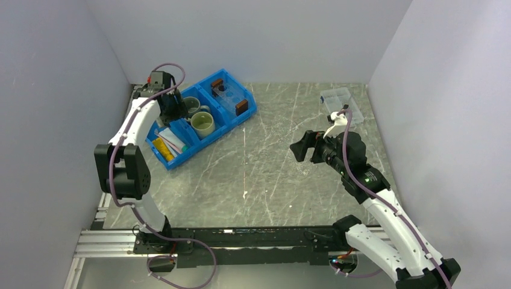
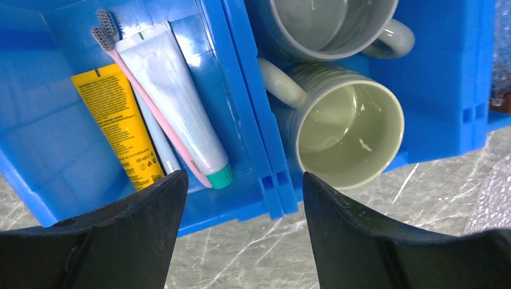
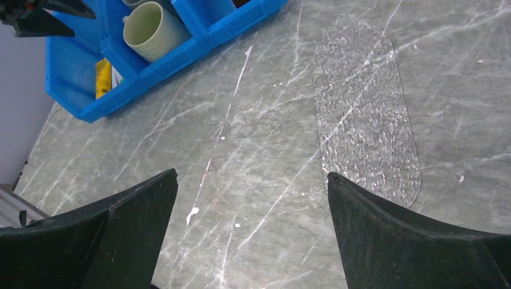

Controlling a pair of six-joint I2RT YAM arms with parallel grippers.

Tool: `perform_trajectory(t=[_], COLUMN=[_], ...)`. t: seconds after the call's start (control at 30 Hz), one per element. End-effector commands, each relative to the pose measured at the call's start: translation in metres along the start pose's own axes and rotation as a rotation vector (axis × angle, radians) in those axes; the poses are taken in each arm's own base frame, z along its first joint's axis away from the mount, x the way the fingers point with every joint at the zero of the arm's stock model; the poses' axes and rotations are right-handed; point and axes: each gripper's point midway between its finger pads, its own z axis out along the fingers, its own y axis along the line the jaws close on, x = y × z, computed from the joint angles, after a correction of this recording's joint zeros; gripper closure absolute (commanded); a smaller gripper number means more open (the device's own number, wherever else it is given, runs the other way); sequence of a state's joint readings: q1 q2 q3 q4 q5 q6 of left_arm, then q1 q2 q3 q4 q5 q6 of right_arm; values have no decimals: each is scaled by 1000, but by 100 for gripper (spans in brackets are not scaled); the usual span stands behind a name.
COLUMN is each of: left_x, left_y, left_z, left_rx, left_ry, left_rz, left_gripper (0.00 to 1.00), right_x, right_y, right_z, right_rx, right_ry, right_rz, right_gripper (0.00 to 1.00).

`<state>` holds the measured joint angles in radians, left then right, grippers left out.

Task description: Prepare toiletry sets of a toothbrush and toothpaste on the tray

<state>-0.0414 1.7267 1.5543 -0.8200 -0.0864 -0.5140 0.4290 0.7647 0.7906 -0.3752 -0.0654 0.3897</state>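
The toothpaste (image 2: pixel 181 99), a white tube with a teal cap, lies in the left compartment of a blue bin (image 2: pixel 241 90). A pale blue toothbrush (image 2: pixel 158 139) and a pink toothbrush (image 2: pixel 150 102) lie alongside it. My left gripper (image 2: pixel 244 186) hovers open over the back of the bin, behind the tube, with nothing between its fingers. The clear tray (image 1: pixel 229 96) with brown block handles sits in the bin's far right compartment. My right gripper (image 3: pixel 253 180) hangs open above bare table to the right (image 1: pixel 304 147).
A yellow tube (image 2: pixel 117 123) lies beside the toothbrushes. Two pale green mugs (image 2: pixel 349 129) (image 2: pixel 325 24) fill the bin's middle compartment. A clear textured oval sheet (image 3: pixel 367 114) lies flat on the table. A clear lidded box (image 1: pixel 342 103) stands at the back right.
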Motion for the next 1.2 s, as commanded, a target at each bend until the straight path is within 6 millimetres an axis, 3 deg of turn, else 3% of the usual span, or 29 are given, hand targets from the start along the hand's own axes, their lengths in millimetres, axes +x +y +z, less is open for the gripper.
perform_trajectory(t=[0.0,0.3,0.53,1.17], left_x=[-8,-10,-4,1], left_y=[-5,-13,-15,-18], left_z=[6,29,42,42], left_rx=[4,10,15,48], left_ry=[12,69,98,120], left_rz=[-18,-20,-24,11], left_gripper=[24,26,33,57], right_x=[1,6,8,15], right_y=[4,1,0,-1], right_z=[-4,-8,-8,-9], right_rx=[-24,-15,-11,-9], right_ry=[-6,0,7,11], right_rz=[-5,-6,-4,24], right_gripper=[3,3,3,3])
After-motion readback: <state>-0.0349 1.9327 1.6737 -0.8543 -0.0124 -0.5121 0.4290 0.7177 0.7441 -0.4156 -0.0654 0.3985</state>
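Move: The blue box's divider between toiletries and mugs, at its near half, lies about 3 cm ahead of the left hand, 1 cm to its right and 6 cm below. From that hand, the white toothpaste is 4 cm ahead, 4 cm left; the yellow tube 2 cm ahead, 8 cm left, both some 12 cm down. The green mug sits 4 cm ahead, 8 cm right, the grey mug 11 cm ahead, 5 cm right, both 8 cm lower. The divider is roughly 19 cm ahead, 38 cm left and 14 cm below the right hand. The box's divider is what the left hand goes for: it sinks about 4.5 cm in all, easing some 2.5 cm forward on the way, and tips its fingers a little steeper until they stand astride the wall. There it stays while the fingers, already narrowing, go on closing to just under half open. The empty right hand sinks and draws back slightly, fingers wide. ##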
